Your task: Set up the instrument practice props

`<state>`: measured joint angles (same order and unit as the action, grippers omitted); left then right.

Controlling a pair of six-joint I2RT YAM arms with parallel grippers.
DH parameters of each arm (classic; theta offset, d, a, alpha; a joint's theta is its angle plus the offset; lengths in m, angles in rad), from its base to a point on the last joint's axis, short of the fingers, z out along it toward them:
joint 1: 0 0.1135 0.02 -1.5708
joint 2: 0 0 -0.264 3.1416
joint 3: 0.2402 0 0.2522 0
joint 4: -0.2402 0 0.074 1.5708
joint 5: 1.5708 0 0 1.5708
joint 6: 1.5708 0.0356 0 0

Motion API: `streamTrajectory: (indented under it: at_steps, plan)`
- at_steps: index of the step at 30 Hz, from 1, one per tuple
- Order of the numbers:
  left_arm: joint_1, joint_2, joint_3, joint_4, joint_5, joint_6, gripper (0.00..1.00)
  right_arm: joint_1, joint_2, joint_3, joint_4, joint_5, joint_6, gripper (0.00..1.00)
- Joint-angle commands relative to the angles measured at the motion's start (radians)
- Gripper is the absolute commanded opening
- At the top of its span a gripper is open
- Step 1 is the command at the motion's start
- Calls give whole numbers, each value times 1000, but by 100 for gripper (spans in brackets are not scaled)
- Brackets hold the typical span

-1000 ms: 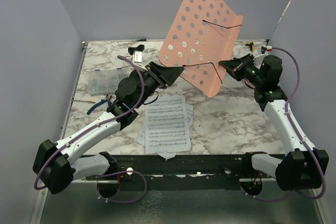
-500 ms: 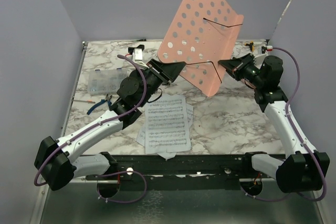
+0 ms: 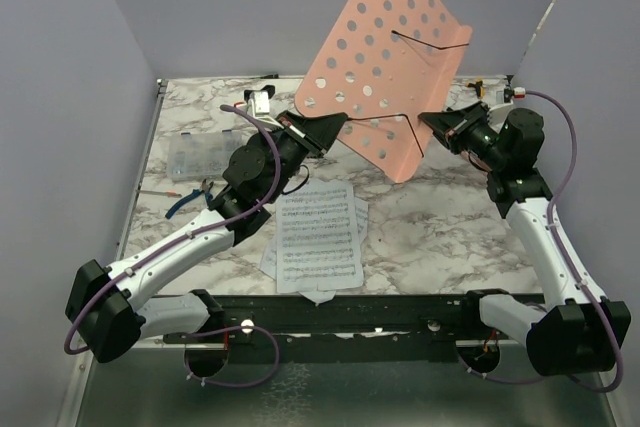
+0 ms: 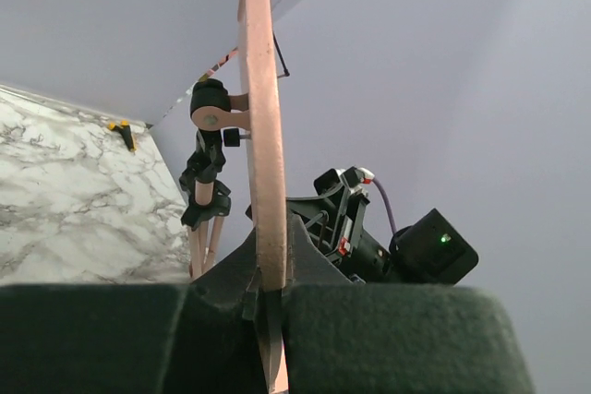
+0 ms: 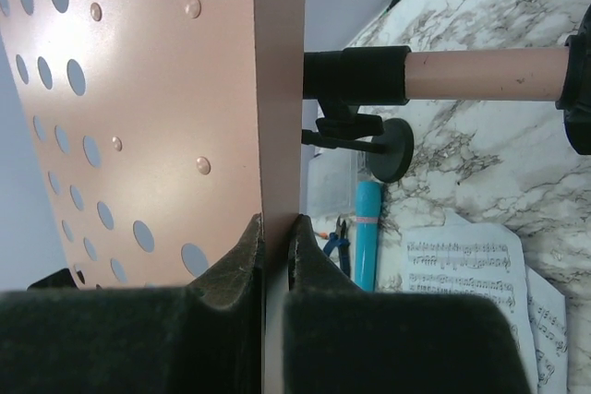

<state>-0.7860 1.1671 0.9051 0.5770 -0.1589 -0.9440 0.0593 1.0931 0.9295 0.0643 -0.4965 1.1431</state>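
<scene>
The pink music stand [image 3: 385,52] is held up off the table, its hole-punched panel tilted. My left gripper [image 3: 337,125] is shut on the panel's lower left edge, and the left wrist view shows the thin pink edge [image 4: 261,136] pinched between the jaws of that gripper [image 4: 271,274]. My right gripper [image 3: 428,125] is shut on the panel's lower right edge [image 5: 280,89]. The stand's pole [image 5: 480,76] and folded legs [image 4: 205,228] hang behind the panel. White sheet-music pages [image 3: 318,232] lie at the table's front middle. A blue cylindrical item lies on the table.
A clear compartment box [image 3: 198,155] sits at the left, with blue-handled pliers [image 5: 337,239] near it. A small yellow-and-black object [image 3: 478,87] lies at the back right corner. Grey walls close in the table on three sides.
My left gripper has closed on the panel's left edge. The panel has risen a little, with both grippers following it.
</scene>
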Motion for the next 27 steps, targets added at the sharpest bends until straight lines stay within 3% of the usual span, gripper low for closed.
streamTrajectory:
  at_steps: [1,5,10,21,27]
  plan:
    - [-11,-7,15,37,-38,-71,0,17,-79,26,177,-76,44,1]
    - [-15,-15,24,36,-26,-57,0,17,-85,26,159,-60,11,3]
    - [-24,-19,55,31,1,-30,0,18,-82,31,159,-56,-18,13]
    - [-41,22,187,-25,97,100,0,17,-71,177,-39,12,-240,73]
    - [-41,29,232,-84,84,153,0,17,-110,186,-152,113,-392,89]
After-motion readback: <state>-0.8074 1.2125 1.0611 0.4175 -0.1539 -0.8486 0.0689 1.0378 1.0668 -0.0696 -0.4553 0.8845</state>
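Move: Some 10 cm ahead of the left hand, 9 cm to its right and 7 cm higher lies the middle of the music stand's desk, whose near edge it pinches. The right hand grips the lip, with the desk's middle about 5 cm ahead, 7 cm left and 13 cm above. From the right hand, the sheet music lies roughly 20 cm left, 5 cm back and 32 cm below; the stand's folded legs some 15 cm ahead, 13 cm right and 20 cm below. Letting go of the desk's lip, the right hand opens its fingers almost fully from a near-shut pinch and rises about 4.5 cm, easing back slightly, while its wrist tips up some 10 degrees and rolls left side down by about as much. The left fingers stay shut on the near edge, holding the desk up; that hand lifts about 1.5 cm and drifts as far to its right. ##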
